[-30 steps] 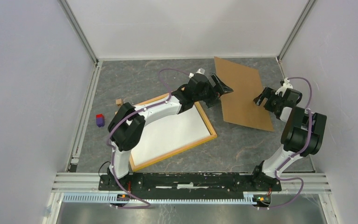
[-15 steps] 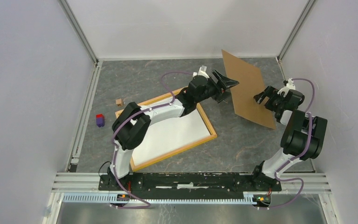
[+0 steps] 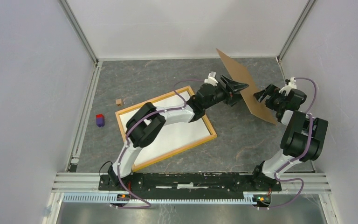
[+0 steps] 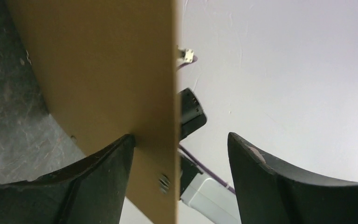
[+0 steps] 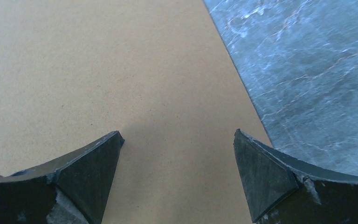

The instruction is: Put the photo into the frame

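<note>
The frame (image 3: 177, 151), light orange-yellow wood, lies flat left of centre with a plain white surface (image 3: 172, 133) filling it. I cannot tell if that is the photo; no printed picture shows. A brown backing board (image 3: 230, 66) stands tilted up almost on edge at the back right. My left gripper (image 3: 238, 87) reaches across to it. In the left wrist view the board (image 4: 102, 70) passes between the jaws of this gripper (image 4: 181, 136): one finger touches its face, the other stands apart. My right gripper (image 3: 260, 95) is open on the board's other side, facing its brown face (image 5: 98, 60), fingers spread (image 5: 177, 132).
A purple block with a red top (image 3: 100, 120) and a small wooden cube (image 3: 119, 101) lie left of the frame. White enclosure walls close in the grey table on three sides. A metal rail (image 3: 191, 179) holds both arm bases at the near edge.
The board has risen from a lower tilt to nearly on edge, pushed up and rightwards by my left gripper, whose jaws have narrowed. My right gripper has shifted slightly up toward the board.
</note>
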Controlling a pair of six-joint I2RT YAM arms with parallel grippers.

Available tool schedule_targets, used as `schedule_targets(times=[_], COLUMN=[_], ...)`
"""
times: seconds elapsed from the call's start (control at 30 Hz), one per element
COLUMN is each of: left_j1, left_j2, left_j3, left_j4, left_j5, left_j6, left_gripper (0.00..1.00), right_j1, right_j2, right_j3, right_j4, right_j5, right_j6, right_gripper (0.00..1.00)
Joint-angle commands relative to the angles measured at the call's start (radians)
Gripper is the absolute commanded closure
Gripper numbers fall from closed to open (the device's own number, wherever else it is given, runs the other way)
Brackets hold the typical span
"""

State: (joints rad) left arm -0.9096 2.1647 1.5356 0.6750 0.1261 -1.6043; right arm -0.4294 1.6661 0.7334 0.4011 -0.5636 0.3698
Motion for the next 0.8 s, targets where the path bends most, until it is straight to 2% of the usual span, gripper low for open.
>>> schedule_targets(times=[0.0, 0.13, 0.23, 0.3, 0.4, 0.53, 0.6, 0.77], left_j1=[-0.058, -0.057, -0.057, -0.057, -0.049, -0.036, -0.033, -0.016], left_j2=[0.083, 0.058, -0.024, -0.085, -0.143, -0.190, -0.215, -0.296], left_j3=[0.104, 0.102, 0.066, 0.015, -0.066, -0.090, -0.089, -0.119], left_j4=[0.212, 0.121, -0.085, -0.226, -0.257, -0.333, -0.404, -0.503], left_j5=[0.044, 0.057, 0.033, -0.035, -0.090, -0.084, -0.081, -0.056], left_j6=[-0.115, -0.047, 0.067, 0.108, 0.122, 0.181, 0.228, 0.383], left_gripper=[0.21, 0.23, 0.26, 0.30, 0.45, 0.65, 0.78, 0.93], right_j1=[0.073, 0.073, 0.073, 0.073, 0.075, 0.079, 0.085, 0.109], right_j2=[0.042, 0.022, 0.006, -0.005, -0.028, -0.065, -0.088, -0.142], right_j3=[-0.053, -0.042, -0.037, -0.042, -0.052, -0.050, -0.050, -0.017], right_j4=[-0.279, -0.298, -0.327, -0.340, -0.353, -0.398, -0.399, -0.497], right_j5=[-0.193, -0.194, -0.180, -0.157, -0.122, -0.061, -0.024, 0.089], right_j6=[-0.025, -0.038, -0.065, -0.075, -0.088, -0.128, -0.144, -0.199], right_gripper=[0.02, 0.02, 0.02, 0.02, 0.02, 0.02, 0.02, 0.02])
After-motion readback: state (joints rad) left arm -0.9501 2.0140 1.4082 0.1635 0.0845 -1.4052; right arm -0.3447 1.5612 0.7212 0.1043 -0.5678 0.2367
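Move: The backing board is already tipped up on my right, its raised left edge between my left hand's open fingers; its middle is roughly 8 cm to the right, 7 cm ahead and 10 cm below. The frame's middle lies about 32 cm to the left of my left hand, 6 cm nearer me and 20 cm down. From my right hand, low at the board's right edge, the board's middle is about 8 cm left, level fore and aft, and 4 cm higher. I bring my left hand down about 10 cm with the board's raised left edge, drawing back some 5 cm; it drifts right first, then swings left towards the frame. Its fingers tip downward by nearly 30 degrees and close from wide open to pinch that edge. My right hand, fingers still wide open against the board's upper face, goes about 5 cm left and 4 cm back, turning slightly counter-clockwise. ##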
